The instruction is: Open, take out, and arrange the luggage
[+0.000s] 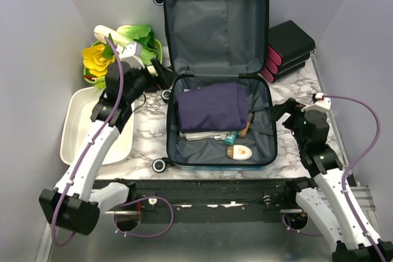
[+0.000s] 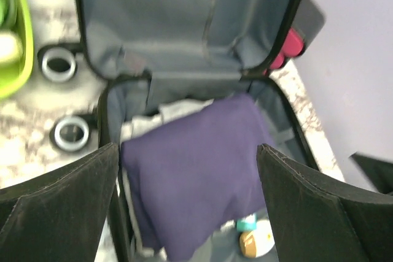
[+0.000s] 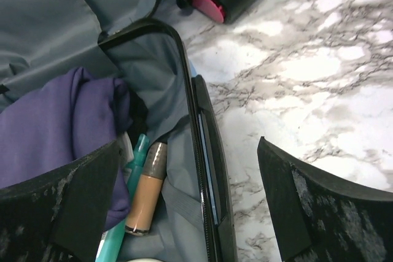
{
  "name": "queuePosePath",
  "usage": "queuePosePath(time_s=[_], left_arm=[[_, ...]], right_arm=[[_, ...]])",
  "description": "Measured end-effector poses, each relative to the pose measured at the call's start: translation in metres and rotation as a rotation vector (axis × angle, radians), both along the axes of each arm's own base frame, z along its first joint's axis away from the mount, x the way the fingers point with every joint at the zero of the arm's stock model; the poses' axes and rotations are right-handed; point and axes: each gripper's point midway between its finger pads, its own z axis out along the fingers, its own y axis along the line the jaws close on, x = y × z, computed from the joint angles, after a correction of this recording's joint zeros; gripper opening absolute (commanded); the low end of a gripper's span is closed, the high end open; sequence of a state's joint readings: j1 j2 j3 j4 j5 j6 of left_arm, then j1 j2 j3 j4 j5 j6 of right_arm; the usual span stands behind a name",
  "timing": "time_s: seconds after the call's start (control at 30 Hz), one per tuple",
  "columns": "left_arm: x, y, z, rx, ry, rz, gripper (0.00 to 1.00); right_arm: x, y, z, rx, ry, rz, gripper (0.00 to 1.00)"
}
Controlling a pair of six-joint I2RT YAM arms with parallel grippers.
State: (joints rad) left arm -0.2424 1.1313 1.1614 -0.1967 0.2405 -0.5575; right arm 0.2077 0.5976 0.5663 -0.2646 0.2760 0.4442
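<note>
The luggage [image 1: 215,29] lies open in the middle of the table, lid up and leaning back, grey lining showing. In its lower half lie a folded purple cloth [image 1: 212,107], a teal tube [image 1: 231,138], a tan tube [image 1: 246,128] and a white-and-orange bottle [image 1: 238,152]. My left gripper [image 1: 161,73] is open just left of the hinge, above the case's left rim; its wrist view looks down on the purple cloth [image 2: 196,164]. My right gripper [image 1: 284,113] is open and empty, just outside the case's right rim [image 3: 206,151], with the tan tube [image 3: 147,189] further left, inside the case.
A white tray [image 1: 77,128] sits at the left. A green basket [image 1: 126,44] with toy vegetables and a yellow flower stands at the back left. A black box with pink drawers [image 1: 287,50] stands at the back right. The case's wheels [image 2: 70,133] point left.
</note>
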Motion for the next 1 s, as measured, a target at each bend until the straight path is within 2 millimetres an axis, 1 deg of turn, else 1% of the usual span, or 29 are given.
queuePosePath(time_s=[0.07, 0.13, 0.23, 0.3, 0.4, 0.47, 0.53, 0.6, 0.67, 0.73, 0.8, 0.9, 0.97, 1.0], left_arm=[[-0.020, -0.001, -0.028, 0.024, 0.066, 0.001, 0.99], [-0.034, 0.005, -0.054, 0.044, 0.126, 0.020, 0.99], [-0.052, 0.016, -0.082, 0.068, 0.192, 0.057, 0.99], [-0.064, 0.022, -0.092, 0.078, 0.218, 0.077, 0.99], [-0.078, 0.031, -0.098, 0.088, 0.229, 0.099, 0.99], [-0.085, 0.035, -0.098, 0.094, 0.230, 0.111, 0.99], [-0.088, 0.039, -0.096, 0.100, 0.222, 0.126, 0.99], [-0.088, 0.042, -0.097, 0.106, 0.225, 0.138, 0.99], [-0.088, 0.042, -0.100, 0.112, 0.236, 0.141, 0.99], [-0.086, 0.041, -0.106, 0.120, 0.255, 0.139, 0.99], [-0.084, 0.040, -0.113, 0.127, 0.279, 0.134, 0.99], [-0.082, 0.039, -0.122, 0.139, 0.311, 0.133, 0.99], [-0.081, 0.039, -0.126, 0.145, 0.323, 0.132, 0.99], [-0.081, 0.039, -0.127, 0.148, 0.325, 0.132, 0.99]], right_arm=[[0.000, -0.003, 0.008, -0.017, -0.013, -0.007, 1.00], [0.003, -0.005, 0.016, -0.038, -0.015, -0.015, 1.00], [0.016, -0.009, 0.035, -0.079, -0.011, -0.030, 1.00], [0.030, -0.012, 0.047, -0.102, -0.003, -0.045, 1.00], [0.059, -0.027, 0.054, -0.144, 0.040, -0.081, 1.00], [0.085, -0.039, 0.054, -0.173, 0.073, -0.082, 1.00], [0.111, -0.051, 0.051, -0.212, 0.101, -0.089, 1.00], [0.137, -0.062, 0.043, -0.277, 0.149, -0.072, 1.00], [0.165, -0.065, 0.036, -0.350, 0.180, -0.005, 1.00], [0.190, -0.061, 0.029, -0.411, 0.198, 0.080, 1.00], [0.209, -0.054, 0.021, -0.455, 0.211, 0.162, 1.00], [0.234, -0.049, 0.012, -0.499, 0.219, 0.222, 1.00], [0.252, -0.051, 0.007, -0.522, 0.228, 0.224, 1.00], [0.260, -0.056, 0.002, -0.534, 0.240, 0.203, 1.00]])
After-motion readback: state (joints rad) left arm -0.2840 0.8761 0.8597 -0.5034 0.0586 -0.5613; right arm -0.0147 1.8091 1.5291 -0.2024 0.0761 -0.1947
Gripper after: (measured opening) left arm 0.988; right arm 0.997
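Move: From the right hand, the small drawer cabinet stands about 30 cm ahead, 6 cm to the right and 13 cm lower; the open suitcase's bottom half centres level with the hand, some 21 cm left and 16 cm down, its raised lid about 22 cm ahead and 20 cm left, at hand height. From the left hand, the purple clothes lie roughly 16 cm right, level with it and 26 cm down; the green vegetable basket is 17 cm ahead, 21 cm left, 30 cm down. Reach the right gripper some 26 cm forward and slightly right, past the lid's right side to the drawer cabinet, lifting about 5 cm first, then sinking back. Roll its left side down about 30 degrees, tip it a little downward and keep it wide open. Meanwhile draw the open left gripper down about 13 cm and back 8 cm, a little left, to the suitcase's left edge, tipping its fingers down. ##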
